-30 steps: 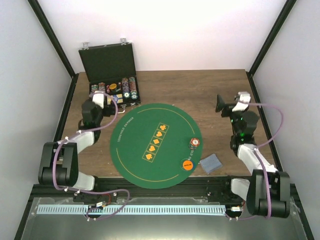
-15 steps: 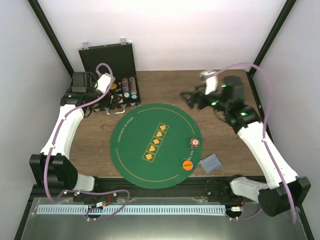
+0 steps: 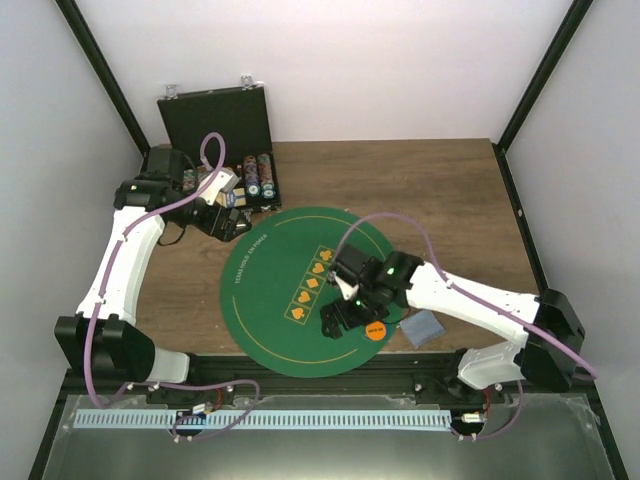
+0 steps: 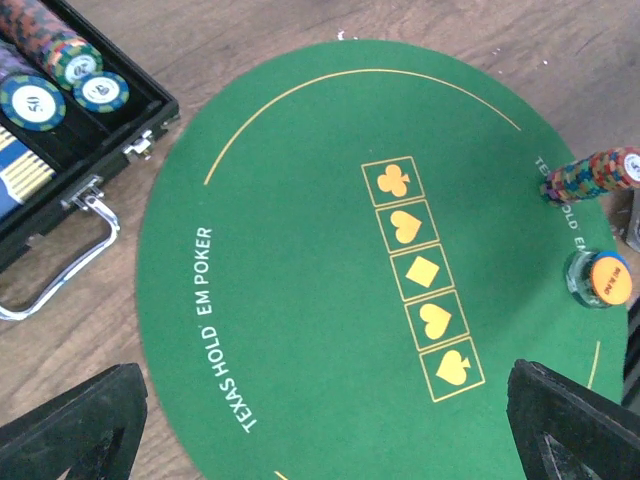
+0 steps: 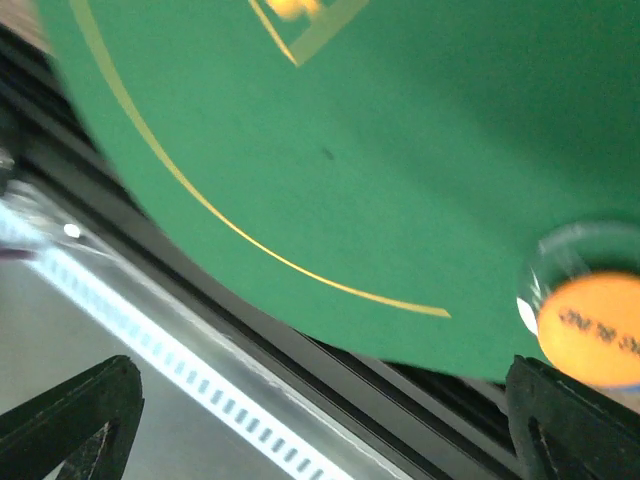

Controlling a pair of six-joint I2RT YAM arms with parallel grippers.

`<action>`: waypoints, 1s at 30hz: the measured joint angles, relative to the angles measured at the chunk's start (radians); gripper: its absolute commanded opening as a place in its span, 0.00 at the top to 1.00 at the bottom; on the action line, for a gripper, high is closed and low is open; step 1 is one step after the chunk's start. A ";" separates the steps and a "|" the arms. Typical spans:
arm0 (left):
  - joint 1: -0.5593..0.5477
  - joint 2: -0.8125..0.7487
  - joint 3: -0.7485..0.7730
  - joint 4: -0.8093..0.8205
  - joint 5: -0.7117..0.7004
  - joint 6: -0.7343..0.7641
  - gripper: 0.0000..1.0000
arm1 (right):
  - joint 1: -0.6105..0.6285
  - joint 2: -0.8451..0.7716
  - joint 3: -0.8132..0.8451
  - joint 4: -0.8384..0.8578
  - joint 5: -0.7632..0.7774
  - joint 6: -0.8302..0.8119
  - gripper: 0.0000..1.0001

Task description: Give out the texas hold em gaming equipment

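On the green felt mat [image 3: 280, 300], an orange disc [image 3: 375, 329] lies near the right rim, and a grey-blue cloth [image 3: 422, 327] rests on the wood just past it. My right gripper [image 3: 338, 318] hovers open just left of the orange disc [image 5: 590, 330], nothing between its fingers. The left wrist view shows a leaning red-and-white stack of discs [image 4: 595, 172] beyond the orange disc [image 4: 607, 278]. My left gripper [image 3: 228, 222] hangs open and empty at the mat's far-left edge, beside the black case [image 3: 215, 120] with its rows of discs [image 3: 255, 175].
The case's metal handle [image 4: 60, 270] sticks out toward the mat [image 4: 300, 260]. A black rail [image 5: 300, 350] and a metal tray [image 3: 300, 440] run along the near edge. Bare wooden table [image 3: 440, 190] lies at the back right. Black frame posts stand at both sides.
The right arm has swung from the back right down over the mat's near part, beside the orange disc. The left gripper has come off the case to the mat's far-left edge.
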 measured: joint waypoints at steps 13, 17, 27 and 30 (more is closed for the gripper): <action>-0.007 0.000 0.000 -0.039 0.014 -0.022 0.00 | 0.007 0.040 -0.246 0.026 0.082 0.110 0.00; -0.012 -0.001 0.000 -0.040 0.010 -0.022 0.00 | 0.000 0.056 -0.246 0.037 0.125 0.109 0.00; -0.014 -0.010 0.000 -0.048 0.006 -0.021 0.00 | -0.014 0.101 -0.246 0.022 0.218 0.100 0.00; -0.016 -0.010 -0.001 -0.049 0.006 -0.021 0.00 | -0.040 0.101 -0.247 0.027 0.235 0.085 0.00</action>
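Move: The big blind button stack lies about 9 cm to the right of the right hand, roughly 2 cm ahead and some 13 cm below. The chip stack stands about 12 cm farther out than the button and 4 cm to its right, and the grey cloth lies level with the button, some 15 cm to its right. From the left hand the button is about 40 cm to the right, 19 cm back and 23 cm below. Down and to the right, the right hand drops about 10 cm and shifts 8 cm towards the big blind button, quickly at first and then easing. It swings slightly back on the way and returns forward, while the wrist rolls over 20 degrees so that the left-slanting fingers come to point straight down over the button, wide open and not yet around it. ##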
